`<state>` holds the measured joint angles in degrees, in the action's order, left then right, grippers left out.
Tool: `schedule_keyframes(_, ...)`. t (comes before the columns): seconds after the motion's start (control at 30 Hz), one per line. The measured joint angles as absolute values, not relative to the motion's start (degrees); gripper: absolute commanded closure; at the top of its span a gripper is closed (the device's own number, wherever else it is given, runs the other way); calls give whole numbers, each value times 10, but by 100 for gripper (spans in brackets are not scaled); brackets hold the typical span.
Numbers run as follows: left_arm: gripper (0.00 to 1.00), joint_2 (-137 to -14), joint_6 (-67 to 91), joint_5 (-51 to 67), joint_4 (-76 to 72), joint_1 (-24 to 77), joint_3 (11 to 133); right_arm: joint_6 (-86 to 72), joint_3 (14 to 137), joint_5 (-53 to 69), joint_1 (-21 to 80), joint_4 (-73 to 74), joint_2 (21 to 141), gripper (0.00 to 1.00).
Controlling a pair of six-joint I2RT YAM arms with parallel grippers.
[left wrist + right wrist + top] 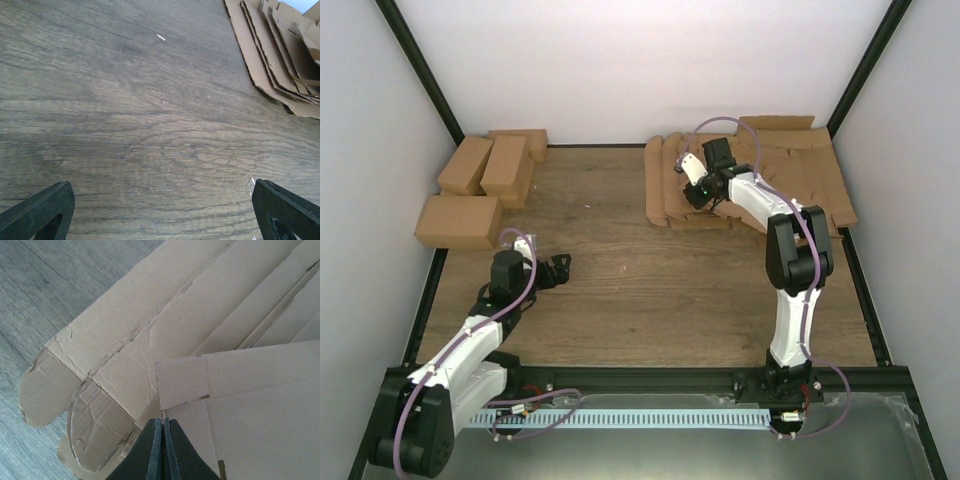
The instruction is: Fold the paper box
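The paper box (250,405) is a flat brown die-cut sheet, the top one of a cardboard stack at the back right. Its near edge is raised a little off the sheets below. My right gripper (162,421) is shut, with that edge running in between the fingertips. From above, the right gripper (692,192) sits over the stack's left part (665,190). My left gripper (558,268) rests low over the wood at the left, open wide. Only bare table lies between its fingers (45,210).
More flat cardboard blanks (810,170) spread out to the back right corner. Four folded brown cartons (485,170) stand at the back left. A rounded flap (95,425) of a lower sheet sticks out by the right fingers. The wooden table (620,270) has black frame rails along its sides.
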<state>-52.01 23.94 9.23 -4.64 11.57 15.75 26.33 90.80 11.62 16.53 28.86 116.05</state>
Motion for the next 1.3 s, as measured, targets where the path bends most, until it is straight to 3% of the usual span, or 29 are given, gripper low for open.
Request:
schedule_keyframes(0.53, 0, -510, 239, 91, -46, 116, 157, 258, 880, 93, 170, 258, 978, 99)
schedule_keyframes(0.73, 0, -497, 239, 92, -46, 116, 157, 236, 850, 69, 286, 271, 922, 99)
schedule_keyframes(0.77, 0, -494, 239, 92, -46, 116, 157, 229, 832, 72, 321, 267, 904, 97)
schedule_keyframes(0.83, 0, -487, 240, 93, -44, 116, 158, 211, 790, 85, 384, 257, 869, 59)
schedule_keyframes(0.87, 0, -485, 242, 92, -38, 116, 160, 200, 768, 96, 412, 254, 853, 49)
schedule_keyframes(0.93, 0, -484, 253, 94, -27, 116, 167, 172, 727, 121, 450, 246, 827, 38)
schedule_keyframes(1.07, 0, -482, 290, 108, -13, 116, 185, 102, 647, 161, 461, 227, 792, 26)
schedule_keyframes(1.3, 1, -538, 329, 150, 7, 116, 250, -41, 544, 146, 446, 226, 732, 25)
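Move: The right hand starts with its fingers already shut on the left end of the top cardboard sheet, whose middle lies about 16 cm to its right and roughly level front to back. The bare table where the sheet is taken is some 21 cm back, 10 cm left and 5 cm below; the stack's middle is 18 cm right and 2 cm ahead. For the left hand, that table spot lies roughly 23 cm right, 2 cm ahead and 5 cm below. Up first, by about 16 cm with the fingertips tilting up, the right hand lifts the pinched sheet off the stack, then swings fast back and left, some 25 cm back, over the bare table. The fingers open wide late in the swing and let go; the hand sinks, tips down again and eases right above the sheet. The left hand, open, rises slightly, rolling its left side down. ##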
